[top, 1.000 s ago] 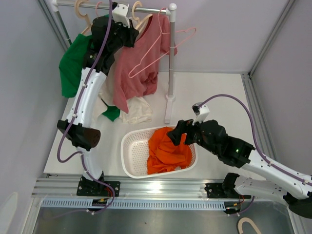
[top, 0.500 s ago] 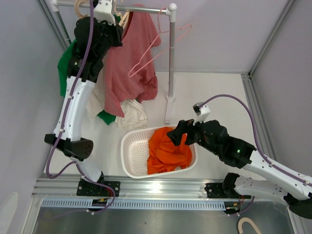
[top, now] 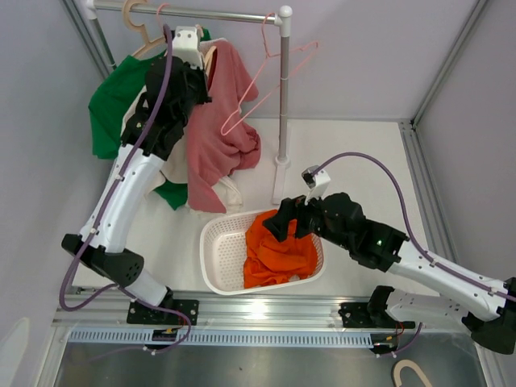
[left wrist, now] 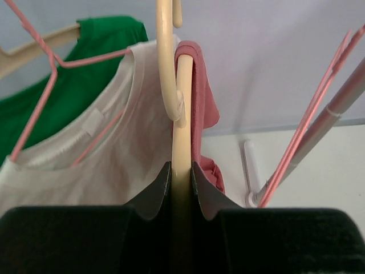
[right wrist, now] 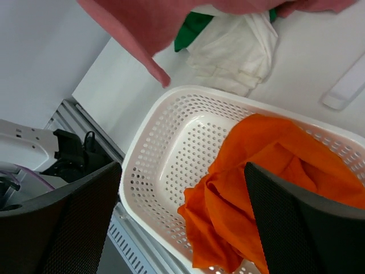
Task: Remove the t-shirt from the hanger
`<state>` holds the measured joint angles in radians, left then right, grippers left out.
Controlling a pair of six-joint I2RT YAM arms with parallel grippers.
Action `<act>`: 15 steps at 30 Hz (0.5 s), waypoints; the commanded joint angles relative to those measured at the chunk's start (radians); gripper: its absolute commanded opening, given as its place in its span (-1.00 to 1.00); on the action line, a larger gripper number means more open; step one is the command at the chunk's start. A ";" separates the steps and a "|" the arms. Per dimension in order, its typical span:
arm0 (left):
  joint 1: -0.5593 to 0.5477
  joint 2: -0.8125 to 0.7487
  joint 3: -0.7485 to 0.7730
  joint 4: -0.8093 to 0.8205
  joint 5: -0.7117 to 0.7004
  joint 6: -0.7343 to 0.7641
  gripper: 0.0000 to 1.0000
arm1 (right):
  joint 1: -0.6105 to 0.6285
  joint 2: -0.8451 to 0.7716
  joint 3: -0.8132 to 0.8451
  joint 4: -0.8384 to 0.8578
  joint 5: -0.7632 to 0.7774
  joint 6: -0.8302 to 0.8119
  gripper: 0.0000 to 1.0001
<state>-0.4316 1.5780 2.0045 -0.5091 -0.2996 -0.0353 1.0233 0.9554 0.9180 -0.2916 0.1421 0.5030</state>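
A pink t-shirt (top: 219, 137) hangs from a cream wooden hanger (left wrist: 181, 114), draped over its arm in the left wrist view (left wrist: 198, 85). My left gripper (top: 196, 64) is high up just under the rack rail, shut on that hanger's neck (left wrist: 181, 171). The hanger's hook stands free above the jaws. My right gripper (top: 280, 222) is open and empty above the white basket (top: 211, 246). In the right wrist view (right wrist: 182, 222) its fingers (right wrist: 63, 222) stand wide apart over the basket (right wrist: 171, 131).
An orange garment (top: 278, 250) lies in the basket. A white t-shirt (left wrist: 85, 154) on a pink wire hanger and a green t-shirt (top: 113, 97) hang at the left. An empty pink wire hanger (top: 266, 89) hangs by the rack's upright pole (top: 282, 105).
My left gripper swung left along the rail, then came away from it with the hanger and pink t-shirt. My right gripper moved a little left and farther over the basket.
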 commanded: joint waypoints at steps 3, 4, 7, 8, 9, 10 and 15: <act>-0.052 -0.113 -0.113 0.057 -0.127 -0.109 -0.99 | 0.026 0.046 0.082 0.153 -0.115 -0.102 0.88; -0.055 -0.119 -0.125 0.046 -0.154 -0.151 -0.99 | 0.058 0.054 0.091 0.195 -0.108 -0.122 0.88; -0.081 -0.125 -0.125 -0.031 -0.229 -0.208 -0.99 | 0.106 0.103 0.110 0.279 -0.070 -0.208 0.88; -0.102 -0.124 -0.125 -0.064 -0.289 -0.227 -0.99 | 0.124 0.120 0.111 0.323 -0.064 -0.222 0.88; -0.114 -0.124 -0.110 -0.081 -0.324 -0.241 -0.99 | 0.130 0.149 0.110 0.357 -0.071 -0.234 0.88; -0.127 -0.125 -0.107 -0.098 -0.350 -0.258 -0.99 | 0.138 0.164 0.105 0.427 -0.072 -0.254 0.88; -0.200 -0.147 -0.087 -0.199 -0.482 -0.316 -0.99 | 0.188 0.272 0.074 0.638 -0.038 -0.333 0.87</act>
<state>-0.5964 1.5024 1.8702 -0.6594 -0.6514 -0.2756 1.1839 1.1843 0.9890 0.1333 0.0753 0.2623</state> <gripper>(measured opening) 0.159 0.937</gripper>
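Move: The left hand, already holding the wooden hanger with the pink t-shirt off the rail, has the white basket about 24 cm back, 17 cm to its right and some 45 cm below; the white t-shirt hangs roughly 8 cm ahead, 6 cm left and 12 cm lower. From the open right hand, the pink t-shirt's lower corner is about 6 cm ahead, 16 cm left and nearly level, and the orange t-shirt some 3 cm ahead, 2 cm right and 23 cm below. Still gripping the wooden hanger, the left hand lowers it about 5 cm and draws it back a little over 4 cm, away from the rail and towards the basket, while turning some 13 degrees counter-clockwise and tipping its fingers slightly down. The right hand, fingers kept wide open, sweeps about 10 cm left towards the pink t-shirt's hanging lower corner and rises some 5 cm, easing slightly back as its fingers swing counter-clockwise and pitch up, without closing on the cloth. ##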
